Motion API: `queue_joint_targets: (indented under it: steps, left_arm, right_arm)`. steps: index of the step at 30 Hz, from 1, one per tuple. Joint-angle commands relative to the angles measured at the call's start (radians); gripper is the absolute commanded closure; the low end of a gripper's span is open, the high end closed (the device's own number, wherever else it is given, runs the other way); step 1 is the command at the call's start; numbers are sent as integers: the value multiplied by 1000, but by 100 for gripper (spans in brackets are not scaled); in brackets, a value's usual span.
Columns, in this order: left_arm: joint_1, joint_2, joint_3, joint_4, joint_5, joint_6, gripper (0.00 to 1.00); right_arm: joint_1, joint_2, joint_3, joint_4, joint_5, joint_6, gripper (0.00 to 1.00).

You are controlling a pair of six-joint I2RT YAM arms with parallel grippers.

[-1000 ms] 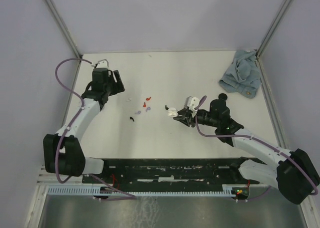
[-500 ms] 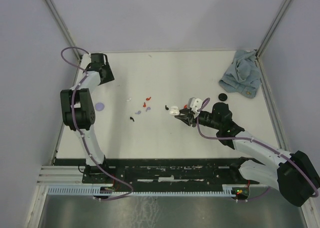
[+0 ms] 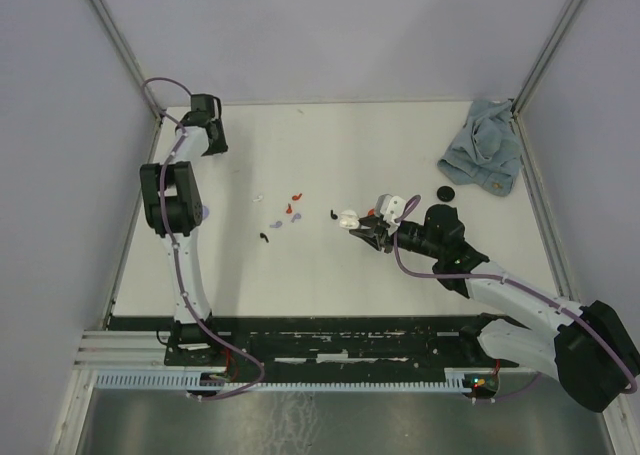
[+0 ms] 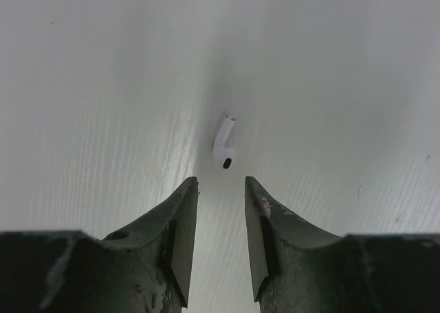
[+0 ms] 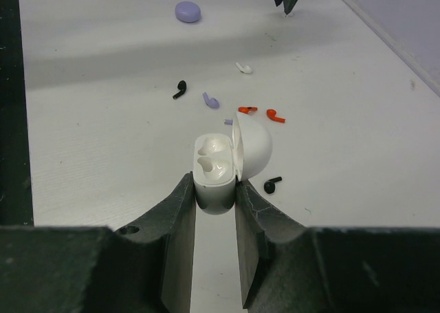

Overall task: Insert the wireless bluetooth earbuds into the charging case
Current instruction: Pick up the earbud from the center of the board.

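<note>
The white charging case [image 5: 214, 167] stands with its lid [image 5: 253, 145] swung open and both wells empty; my right gripper [image 5: 214, 179] is shut on its body, mid-table in the top view [image 3: 348, 218]. Loose earbuds lie just beyond it: a white one [image 5: 243, 68], two red [image 5: 247, 109] [image 5: 276, 115], lilac [image 5: 210, 100], and black [image 5: 179, 89] [image 5: 272, 184]. In the left wrist view, another white earbud [image 4: 224, 148] lies on the table just past my left gripper [image 4: 220, 182], whose jaws stand apart with nothing between them. The left arm [image 3: 165, 190] is stretched out toward the far left corner.
A lilac disc [image 3: 204, 213] lies beside the left arm, also in the right wrist view [image 5: 187, 11]. A black disc [image 3: 446, 194] and a crumpled blue cloth [image 3: 483, 153] sit at the far right. Walls close in the table's far corners.
The left arm has reached out toward the far left corner, uncovering the lilac disc, and its jaws have narrowed. The right gripper shifted slightly right with the case, then held still.
</note>
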Motion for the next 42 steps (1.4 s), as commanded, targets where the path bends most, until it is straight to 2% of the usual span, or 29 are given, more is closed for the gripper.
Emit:
queue_joint_targets:
  steps: [1, 14, 23, 28, 33, 38, 42]
  left_arm:
    - [10, 55, 81, -19, -15, 81, 61]
    - [15, 121, 131, -18, 4, 124, 73]
    - [16, 70, 96, -9, 85, 184, 85]
    - [9, -79, -39, 30, 185, 206, 87]
    - [-27, -254, -235, 54, 260, 188, 87]
    - [-121, -437, -436, 40, 259, 168, 87]
    - [-237, -560, -579, 3, 238, 158, 87]
  right_arm:
    - [-2, -4, 4, 47, 1, 6, 98]
    - [-3, 7, 9, 45, -7, 7, 98]
    - [-3, 6, 13, 39, -8, 12, 98]
    - [-2, -14, 11, 40, -14, 33, 98]
    - [-1, -43, -2, 31, 2, 54, 98]
    - [-3, -62, -26, 35, 39, 90, 98]
    - [-3, -101, -48, 31, 82, 97, 98]
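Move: The white earbud to pick up lies just beyond the left fingertips, about 2 cm ahead of the left hand, 1 cm to its left and 3 cm below. The other white earbud is some 12 cm back and 13 cm to the hand's right; the purple case sits about 16 cm back and 3 cm left. From the right hand, which holds the white case, the earbud to pick up is roughly 34 cm ahead, 45 cm left and 17 cm below. Ease the left gripper about 2 cm down and slightly forward onto the white earbud, closing the half-open fingers until they pinch its head end. Then lift off and carry it back and to the right, some 12 cm back and 10 cm across, rising about 6 cm and speeding up towards the case in the right gripper, while the hand turns about 20 degrees clockwise. ##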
